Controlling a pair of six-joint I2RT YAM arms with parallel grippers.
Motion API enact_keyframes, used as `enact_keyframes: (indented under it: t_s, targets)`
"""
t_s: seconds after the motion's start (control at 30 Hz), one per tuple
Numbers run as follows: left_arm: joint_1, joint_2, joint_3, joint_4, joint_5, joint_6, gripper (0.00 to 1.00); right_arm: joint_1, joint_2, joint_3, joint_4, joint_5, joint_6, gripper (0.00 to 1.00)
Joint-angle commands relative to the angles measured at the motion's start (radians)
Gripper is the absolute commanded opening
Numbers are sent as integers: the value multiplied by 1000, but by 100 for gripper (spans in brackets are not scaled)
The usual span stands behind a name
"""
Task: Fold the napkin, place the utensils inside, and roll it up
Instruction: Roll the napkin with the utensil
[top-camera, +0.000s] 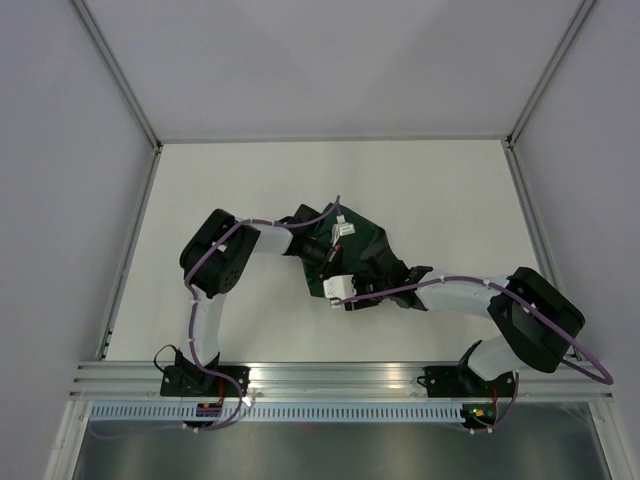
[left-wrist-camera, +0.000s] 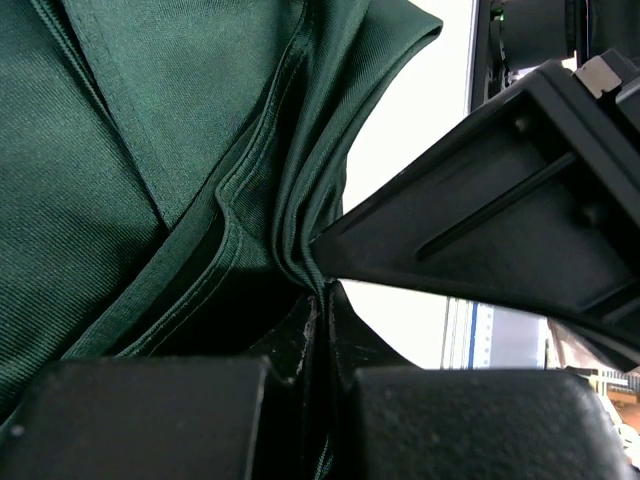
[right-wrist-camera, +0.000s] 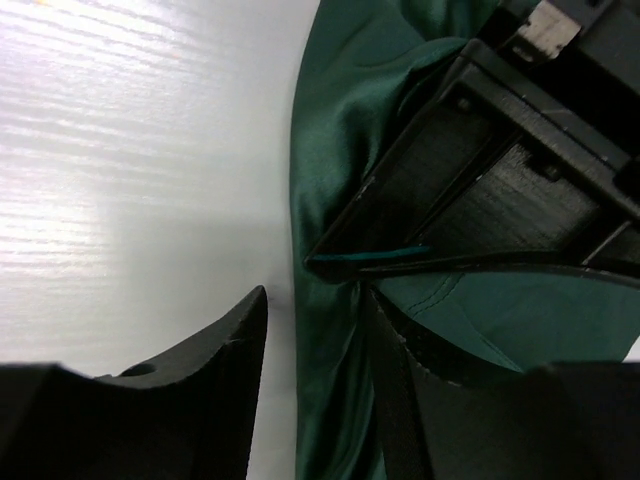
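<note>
The dark green napkin (top-camera: 375, 245) lies bunched in folds at the middle of the table. My left gripper (top-camera: 338, 262) is shut on a gathered fold of it; in the left wrist view the cloth (left-wrist-camera: 150, 150) runs down into the closed jaws of that gripper (left-wrist-camera: 322, 300). My right gripper (top-camera: 362, 288) is open right beside it. In the right wrist view the right gripper (right-wrist-camera: 315, 310) straddles the napkin's edge (right-wrist-camera: 325, 200), with the left gripper (right-wrist-camera: 480, 200) just beyond its tips. The fork is hidden.
The white tabletop (top-camera: 250, 180) has a metal frame rail (top-camera: 340, 375) along its near edge and grey walls on three sides. Both wrists crowd together over the napkin.
</note>
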Motion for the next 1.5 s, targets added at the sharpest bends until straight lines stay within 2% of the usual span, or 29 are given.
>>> enact_keyframes:
  t_s: [0.0,0.17,0.33,0.4,0.57,0.73,0.93,1.07,1.27,1.47]
  targets:
    - [1,50,-11,-44,-48,49,2,5,53,49,-57,28,-27,49]
    - [3,38,-13,-47,-35,49,2,5,73,66,-137,34,-41,44]
    - [3,15,-13,-48,-28,49,3,5,96,88,-224,34,-45,28]
    - [3,1,-17,-38,-27,34,11,4,102,95,-243,25,-39,21]
    - [4,-101,-62,57,-42,-21,33,-7,124,118,-307,-21,-22,15]
    - [4,-177,-74,125,-99,-98,40,-53,170,197,-429,-124,-27,13]
    - [15,-293,-119,237,-290,-174,40,-119,269,339,-633,-257,-74,11]
    - [35,-391,-204,309,-513,-237,40,-166,337,433,-738,-319,-108,11]
    - [43,-615,-361,393,-847,-297,39,-205,453,564,-882,-372,-150,11]
    - [18,-894,-566,479,-1027,-294,38,-236,627,729,-1036,-412,-174,11]
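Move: The near rolled edge of the napkin lies between the right hand's half-open fingers, straight in line and about 1 cm below its hand point; the left fingers still pinch that roll some 4 cm to the left. Counted from the right hand, the roll's left end is about 9 cm left and 1 cm back, and the napkin's far corner about 17 cm ahead and 6 cm left. From the left hand, the right hand's stretch of roll is about 4 cm to the right. The right hand shuts on the napkin's rolled edge beside the left fingers and, keeping its pinch almost in place, rolls its wrist about 40 degrees so that the hand's top goes forward, the way the napkin is being rolled. Meanwhile the left hand opens, lets go of the roll and climbs about 11 cm, swinging forward and then left, away from the napkin, while turning counter-clockwise. ##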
